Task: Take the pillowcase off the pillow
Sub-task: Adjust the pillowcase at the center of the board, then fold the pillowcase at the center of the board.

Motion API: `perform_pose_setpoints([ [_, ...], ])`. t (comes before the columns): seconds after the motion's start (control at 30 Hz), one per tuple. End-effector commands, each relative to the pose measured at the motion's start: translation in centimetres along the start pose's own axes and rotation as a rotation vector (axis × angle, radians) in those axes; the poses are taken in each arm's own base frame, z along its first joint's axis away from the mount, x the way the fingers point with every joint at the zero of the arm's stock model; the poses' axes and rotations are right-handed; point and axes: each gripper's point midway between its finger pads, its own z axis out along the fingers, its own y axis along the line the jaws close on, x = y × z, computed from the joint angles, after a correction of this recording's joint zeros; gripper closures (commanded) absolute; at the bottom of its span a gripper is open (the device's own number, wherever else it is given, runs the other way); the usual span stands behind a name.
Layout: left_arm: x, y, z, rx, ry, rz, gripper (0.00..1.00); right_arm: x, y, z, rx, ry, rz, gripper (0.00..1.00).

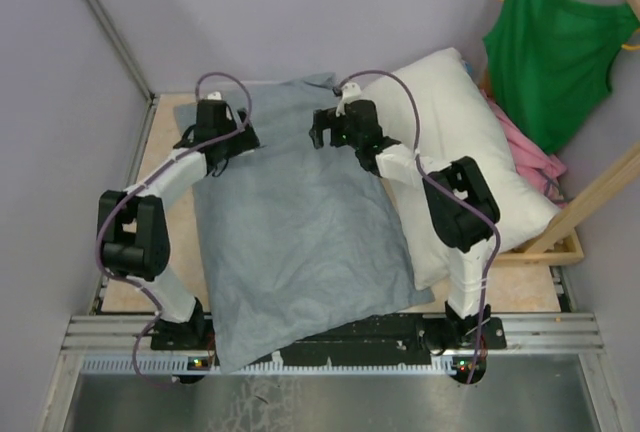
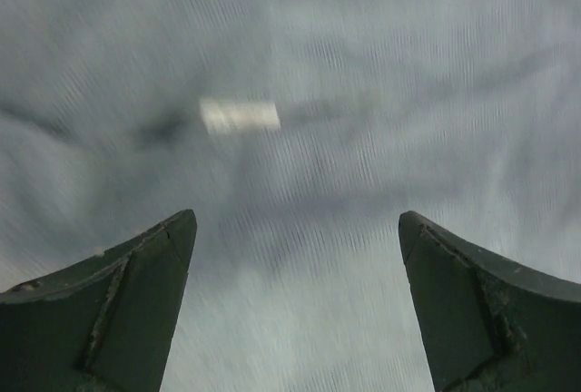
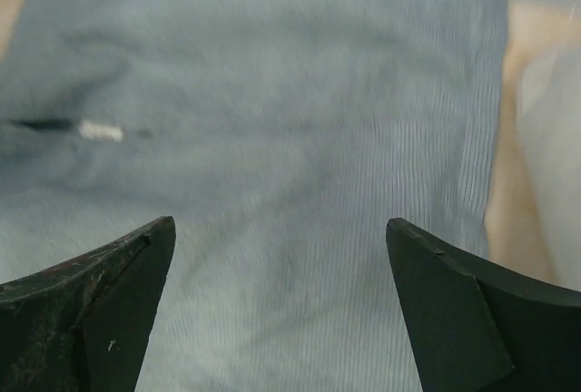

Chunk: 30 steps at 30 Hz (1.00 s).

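Note:
The pillowcase (image 1: 300, 222), pale grey-blue, lies spread flat down the middle of the table. Beside its right edge rests the plump white pillow (image 1: 470, 137), fully outside the case. My left gripper (image 1: 228, 144) hovers over the case's far left part and my right gripper (image 1: 320, 132) over its far middle. The left wrist view shows open jaws (image 2: 297, 229) above blurred grey-blue cloth (image 2: 363, 93) with a small white tag (image 2: 239, 115). The right gripper (image 3: 281, 233) is also open over the cloth (image 3: 300, 138), with the same tag (image 3: 100, 131) at left. Nothing sits between either pair of fingers.
A green tank top (image 1: 555, 47) hangs on a yellow hanger at the back right, with a pink garment (image 1: 532, 157) below it. A wooden frame (image 1: 575, 242) borders the pillow's right side. Grey walls close in the left and back of the wooden table (image 1: 165, 152).

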Motion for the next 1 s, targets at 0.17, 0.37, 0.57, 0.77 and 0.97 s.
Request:
perform_pose_setpoints([
  [0.17,13.8,-0.3,-7.5,0.130,0.247,-0.152,0.03,10.7,-2.2,-6.4,0.113,0.242,0.293,0.06],
  [0.37,18.2,1.3,-11.2,0.138,0.301,-0.146,0.02,14.9,-2.2,-11.5,0.131,0.323,0.320,0.07],
  [0.57,25.3,3.4,-14.4,0.104,0.503,-0.225,0.02,18.7,-0.7,-17.2,0.112,0.442,0.388,0.07],
  [0.77,31.3,4.7,-17.7,0.003,0.806,-0.304,0.06,23.1,0.9,-23.1,0.130,0.714,0.475,0.06],
  [0.97,32.4,4.5,-21.5,-0.033,0.939,-0.317,0.05,24.3,2.5,-27.4,0.105,0.883,0.471,0.05],
])
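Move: The spread pillowcase has its middle about 18 cm back and 12 cm right of the left hand, 12 cm below it. From the right hand the same spot is some 18 cm back, 6 cm to the left and 13 cm down. The white label on the case lies more or less under the left hand, 12 cm down. The pillow's middle is about 31 cm to the right of the right hand, 7 cm back and 7 cm lower. Down and back in one quick swoop, both open hands sink about 12 cm onto the pillowcase and sweep on, nearly level, along it towards the robot, some 25 cm back in all and drifting right. The fingertips come to rest on the cloth and drag over it, staying open, while both wrists tip steadily farther down; the left also rolls. ##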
